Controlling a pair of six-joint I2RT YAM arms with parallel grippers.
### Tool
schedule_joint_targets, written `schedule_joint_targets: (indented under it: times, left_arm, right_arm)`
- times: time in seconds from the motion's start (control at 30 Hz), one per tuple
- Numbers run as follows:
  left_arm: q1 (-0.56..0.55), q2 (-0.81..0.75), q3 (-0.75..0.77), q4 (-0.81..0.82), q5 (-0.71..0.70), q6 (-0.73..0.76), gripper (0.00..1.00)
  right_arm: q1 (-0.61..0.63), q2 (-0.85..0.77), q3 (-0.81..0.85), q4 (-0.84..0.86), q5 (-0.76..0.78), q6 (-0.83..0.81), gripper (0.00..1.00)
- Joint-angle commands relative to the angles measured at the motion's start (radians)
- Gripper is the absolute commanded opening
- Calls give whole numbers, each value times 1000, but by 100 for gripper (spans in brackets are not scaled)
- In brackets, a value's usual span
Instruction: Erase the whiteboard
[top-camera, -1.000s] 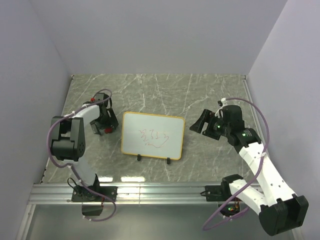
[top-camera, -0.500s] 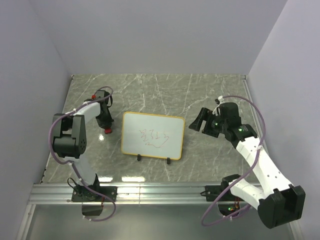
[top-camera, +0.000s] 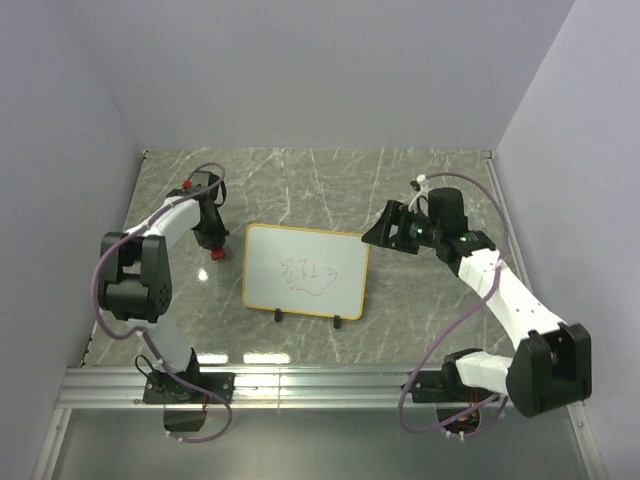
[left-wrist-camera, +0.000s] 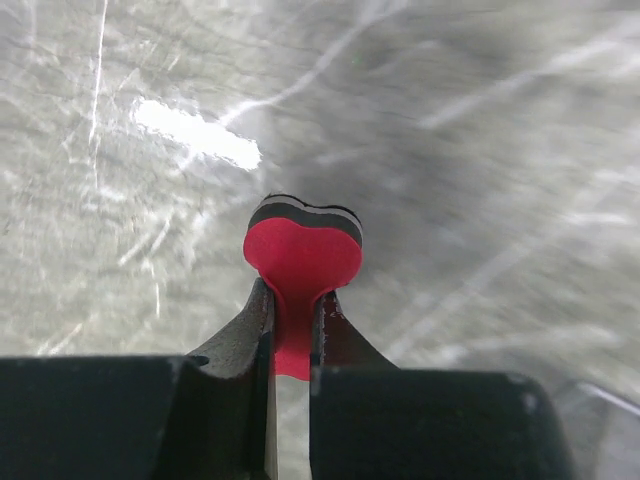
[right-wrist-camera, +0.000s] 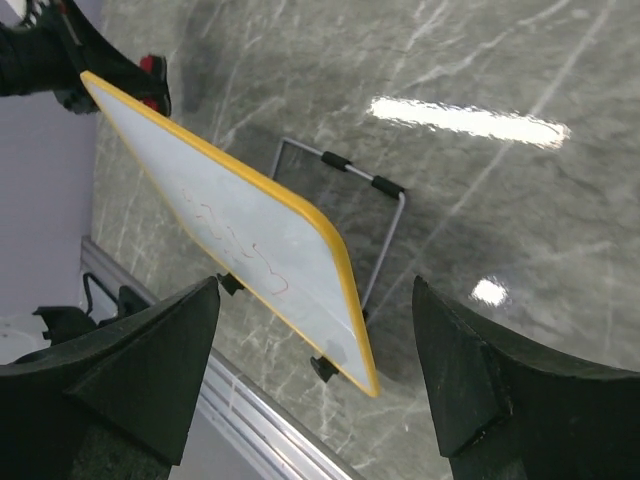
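Observation:
The whiteboard (top-camera: 305, 272), white with a yellow frame and red scribbles, stands tilted on two black feet at the table's middle. In the right wrist view the whiteboard (right-wrist-camera: 230, 225) leans on a wire stand (right-wrist-camera: 385, 215). A small red-and-black eraser (left-wrist-camera: 303, 248) is pinched between the jaws of my left gripper (left-wrist-camera: 291, 305), which is shut on it; from above the eraser (top-camera: 216, 254) sits just left of the board under my left gripper (top-camera: 213, 245). My right gripper (top-camera: 383, 232) is open, hovering at the board's upper right corner; its fingers (right-wrist-camera: 160, 355) straddle the board's right edge without touching.
Grey marbled table (top-camera: 300, 180) with walls on three sides. An aluminium rail (top-camera: 320, 385) runs along the near edge, where both arm bases are bolted. Cables loop off each arm.
My left gripper has shut on the eraser and shifted slightly back. The right arm has swung left and back, bringing its open gripper to the board's upper right corner.

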Motion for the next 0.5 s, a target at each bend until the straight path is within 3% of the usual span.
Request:
schedule_joint_targets:
  times: [0.0, 0.17, 0.3, 0.47]
  left_arm:
    - [-29, -120, 75, -60, 6, -32, 0]
    - [-62, -212, 107, -112, -7, -63, 0]
    - [-143, -292, 132, -140, -50, -80, 0]
    - [-311, -312, 175, -181, -116, -126, 0]
  right_arm:
    - [2, 81, 54, 124, -133, -39, 82]
    - [2, 144, 52, 158, -146, -58, 82]
    - [8, 216, 64, 183, -220, -69, 64]
    - [16, 239, 52, 202, -241, -73, 52]
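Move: The left hand already grips the red eraser; the tilted whiteboard's middle lies about 22 cm to its right, 5 cm back and 3 cm higher, and the board's upper left corner some 7 cm right, 3 cm ahead and 9 cm higher. For the right hand, the upper right corner is roughly 5 cm ahead, 3 cm left and 5 cm below, with the red writing some 14 cm left, level fore and aft, and 11 cm below. Keeping its pinch on the eraser, the left hand climbs about 13 cm and, increasingly towards the end, swings some 8 cm right to the whiteboard's upper left corner, its fingers tilting outward. The right hand meanwhile sinks about 4 cm and eases left towards the board's upper right corner, turning a little counter-clockwise as its wide-open fingers close partway; contact there can't be made out. ##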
